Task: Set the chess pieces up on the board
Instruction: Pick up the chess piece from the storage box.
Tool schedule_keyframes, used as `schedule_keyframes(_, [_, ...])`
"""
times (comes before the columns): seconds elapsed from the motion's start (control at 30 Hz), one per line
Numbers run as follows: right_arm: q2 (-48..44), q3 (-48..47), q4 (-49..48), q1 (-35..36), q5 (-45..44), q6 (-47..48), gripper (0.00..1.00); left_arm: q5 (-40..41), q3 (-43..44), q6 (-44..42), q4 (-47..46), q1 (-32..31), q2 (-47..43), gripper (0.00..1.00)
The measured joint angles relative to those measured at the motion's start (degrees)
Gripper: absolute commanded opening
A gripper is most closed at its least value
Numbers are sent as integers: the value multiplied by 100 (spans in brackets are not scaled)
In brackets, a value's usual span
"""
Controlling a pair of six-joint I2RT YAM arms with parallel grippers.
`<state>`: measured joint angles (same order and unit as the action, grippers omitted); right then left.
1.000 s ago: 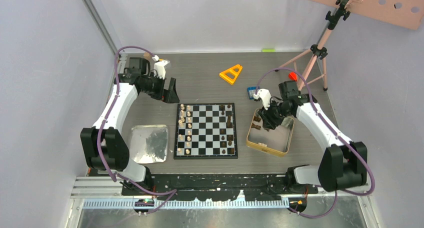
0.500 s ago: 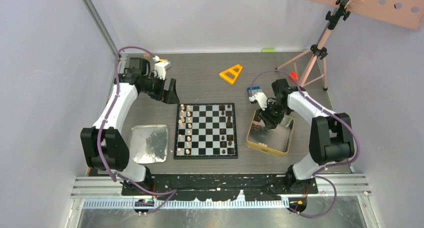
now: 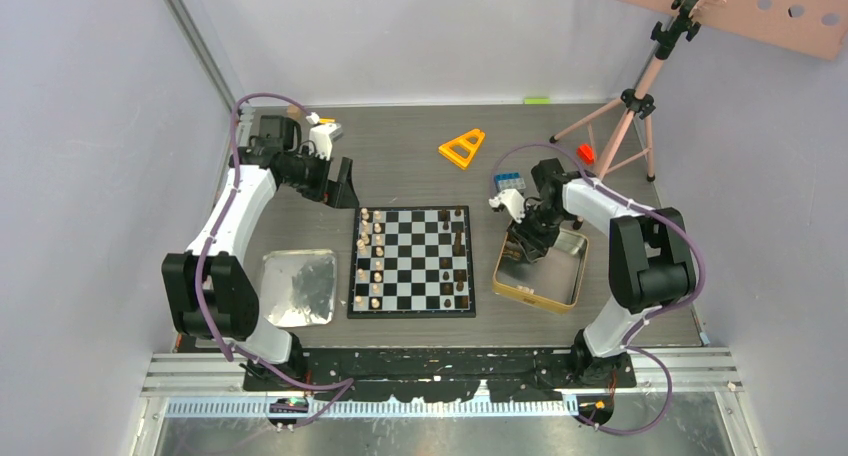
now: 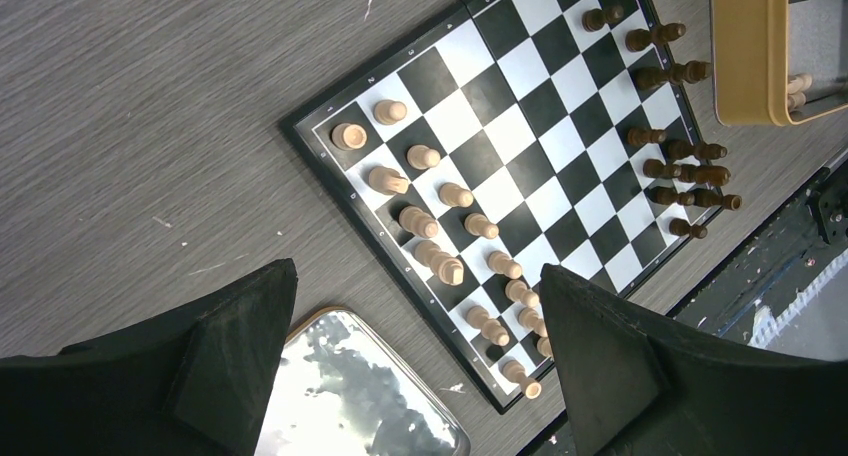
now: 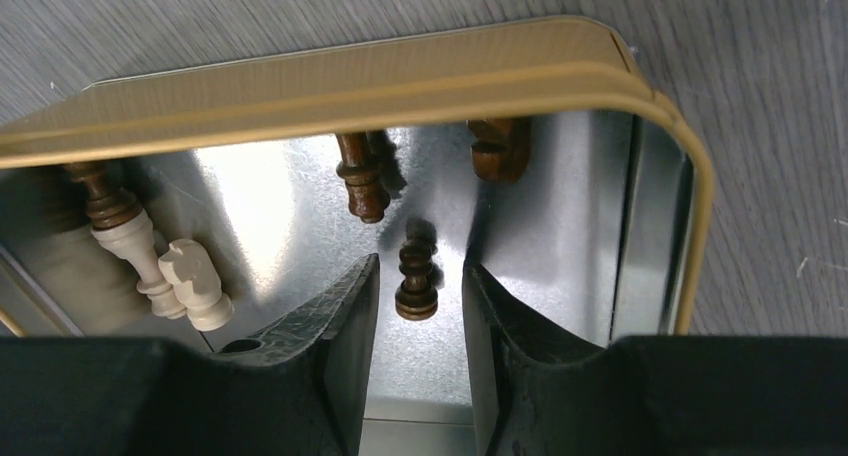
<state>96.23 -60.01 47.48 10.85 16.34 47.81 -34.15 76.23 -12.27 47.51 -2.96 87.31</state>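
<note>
The board (image 3: 412, 261) lies mid-table, with light chess pieces (image 3: 370, 261) in its two left columns and dark ones (image 3: 458, 261) along its right side. My right gripper (image 3: 525, 238) reaches down into the gold-rimmed tin (image 3: 540, 298). In the right wrist view its jaws (image 5: 420, 266) stand open on either side of a dark pawn (image 5: 416, 281) lying on the tin floor, with a gap on each side. More dark pieces (image 5: 362, 181) and two light ones (image 5: 195, 281) lie nearby. My left gripper (image 3: 340, 186) hangs wide open and empty (image 4: 418, 268) off the board's (image 4: 520, 106) far-left corner.
A shiny silver tray (image 3: 298, 288) lies left of the board. An orange triangle (image 3: 462, 148) and a blue brick (image 3: 508, 183) lie behind the board. A pink tripod (image 3: 630, 116) stands at the back right, with a small red object (image 3: 585, 153) at its foot.
My right gripper has swung left and lowered into the tin's far-left part, its jaws narrowing slightly around the dark pawn. The left arm has stayed put.
</note>
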Motion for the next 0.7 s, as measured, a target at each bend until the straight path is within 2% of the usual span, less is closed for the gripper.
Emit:
schedule_keyframes(0.1, [57, 2, -44, 74, -42, 15, 33, 2, 0, -2, 2, 0, 7, 95])
schedule_keyframes(0.27, [96, 2, -79, 122, -103, 28, 15, 2, 0, -13, 11, 0, 11, 95])
schedule_keyframes(0.37, [85, 2, -72, 122, -114, 22, 9, 4, 0, -15, 13, 0, 11, 95])
schedule_keyframes(0.5, [-245, -31, 26, 120, 85, -68, 3, 4, 0, -13, 15, 0, 11, 95])
schedule_keyframes(0.7, [-1408, -186, -278, 422, 1250, -603, 1, 46, 0, 37, -20, 0, 11, 95])
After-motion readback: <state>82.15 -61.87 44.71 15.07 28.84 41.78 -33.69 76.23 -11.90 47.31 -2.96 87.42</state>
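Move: The dark pawn lies in the storage box between the right hand's open fingertips, about 1 cm below. Level with it and some 4 cm left is another dark piece; a farther dark piece lies 4 cm left and 3 cm ahead. The white pieces are about 6 cm back, 2 cm left. From the left hand the pawn is roughly 38 cm right, 10 cm back and 17 cm below. Right fingers pinch the dark pawn, lift it about 9 cm and carry it left towards the board, tilting. ##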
